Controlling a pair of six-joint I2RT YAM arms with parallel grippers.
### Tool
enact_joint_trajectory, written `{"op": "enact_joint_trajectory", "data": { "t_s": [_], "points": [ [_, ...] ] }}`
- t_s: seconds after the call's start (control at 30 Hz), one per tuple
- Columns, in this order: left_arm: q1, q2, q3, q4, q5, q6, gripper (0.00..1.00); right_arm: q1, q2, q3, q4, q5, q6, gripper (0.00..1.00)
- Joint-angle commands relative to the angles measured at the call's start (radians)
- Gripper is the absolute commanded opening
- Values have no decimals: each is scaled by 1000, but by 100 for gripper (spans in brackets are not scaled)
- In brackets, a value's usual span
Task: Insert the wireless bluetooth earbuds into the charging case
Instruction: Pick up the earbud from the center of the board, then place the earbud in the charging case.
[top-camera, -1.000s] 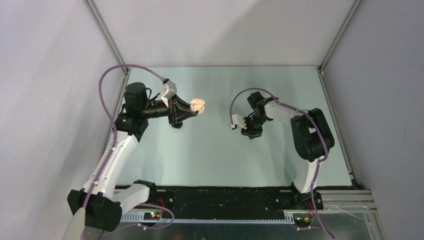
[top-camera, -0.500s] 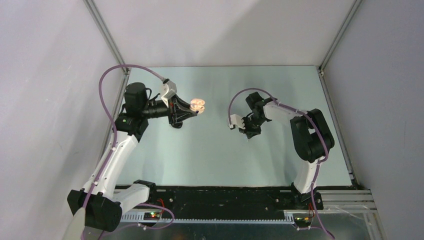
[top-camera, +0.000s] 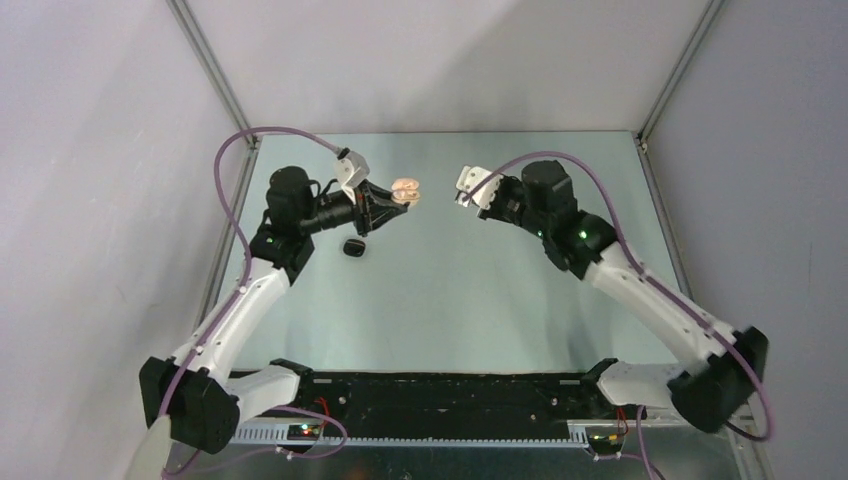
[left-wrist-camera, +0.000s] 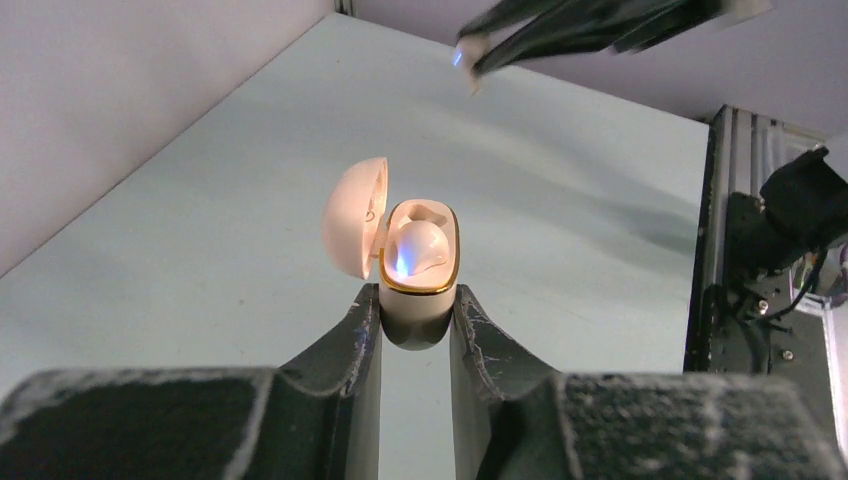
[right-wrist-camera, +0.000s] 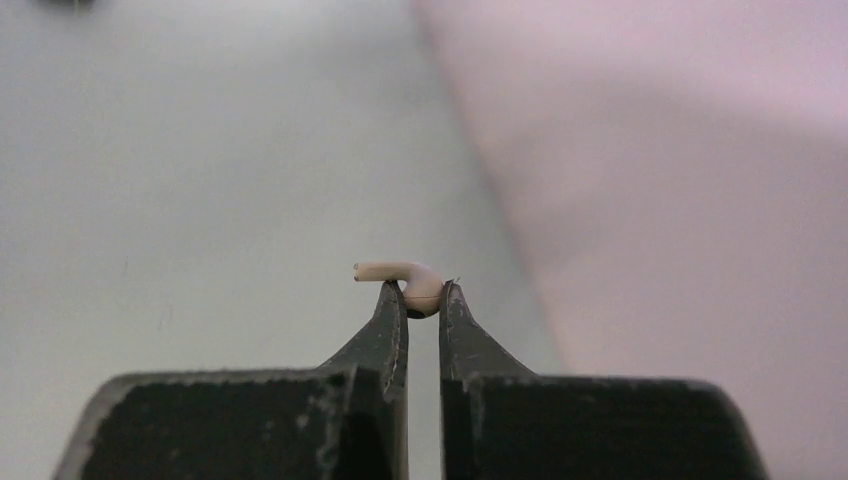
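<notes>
My left gripper (left-wrist-camera: 416, 305) is shut on the charging case (left-wrist-camera: 418, 290), a small cream case with a gold rim, held above the table (top-camera: 440, 290). Its lid (left-wrist-camera: 354, 230) stands open towards the back. One earbud (left-wrist-camera: 418, 250) sits inside with a blue glow beside it. My right gripper (right-wrist-camera: 422, 292) is shut on the round head of a pale beige earbud (right-wrist-camera: 400, 272), whose stem points towards the front. In the left wrist view the right fingers (left-wrist-camera: 560, 30) hang above and beyond the case, apart from it.
A small dark object (top-camera: 352, 247) lies on the table below the left gripper; I cannot tell what it is. Grey walls enclose the table on three sides. The black base rail (top-camera: 440, 395) runs along the near edge.
The right gripper has shut on the earbud and risen from the table towards the back, level with the case. The left gripper has carried the case slightly back and to the right.
</notes>
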Motion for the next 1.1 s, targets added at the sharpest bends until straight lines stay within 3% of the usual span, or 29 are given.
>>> {"op": "enact_joint_trajectory", "data": {
  "t_s": [0.0,0.17,0.4,1.07],
  "points": [
    [-39,9,-43,324,-69,-156,0,158,-129,-32,318,265,58,0],
    [-58,9,-110,493,-86,-284,0,341,-183,-171,638,362,-134,0],
    [-80,-25,-178,562,-40,-304,0,431,-131,-173,768,354,-288,0],
    [-109,-60,-216,667,-55,-421,0,414,-109,-168,670,241,-344,0]
  ]
}}
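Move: The right hand, already holding the earbud, has the open white charging case about 15 cm to its left, 5 cm nearer the base and some 5 cm higher. That case is clasped in the left hand's fingers, with one earbud already inside; from the left hand the held earbud lies about 17 cm to the right, 6 cm ahead and 3 cm lower. The black case rests on the table some 13 cm to the left hand's left, about level with it and roughly 28 cm below. Up and back in a quick sweep, then leftward, the right hand carries the pinched earbud to the white case's mouth, about 12 cm higher, 9 cm left and 7 cm back, its fingertips tilting up nearly 40 degrees; it slows to a creep over the second half. The left hand keeps its grip and brings the case some 3 cm right and 3 cm up, easing back a little and tipping its fingers upward. ##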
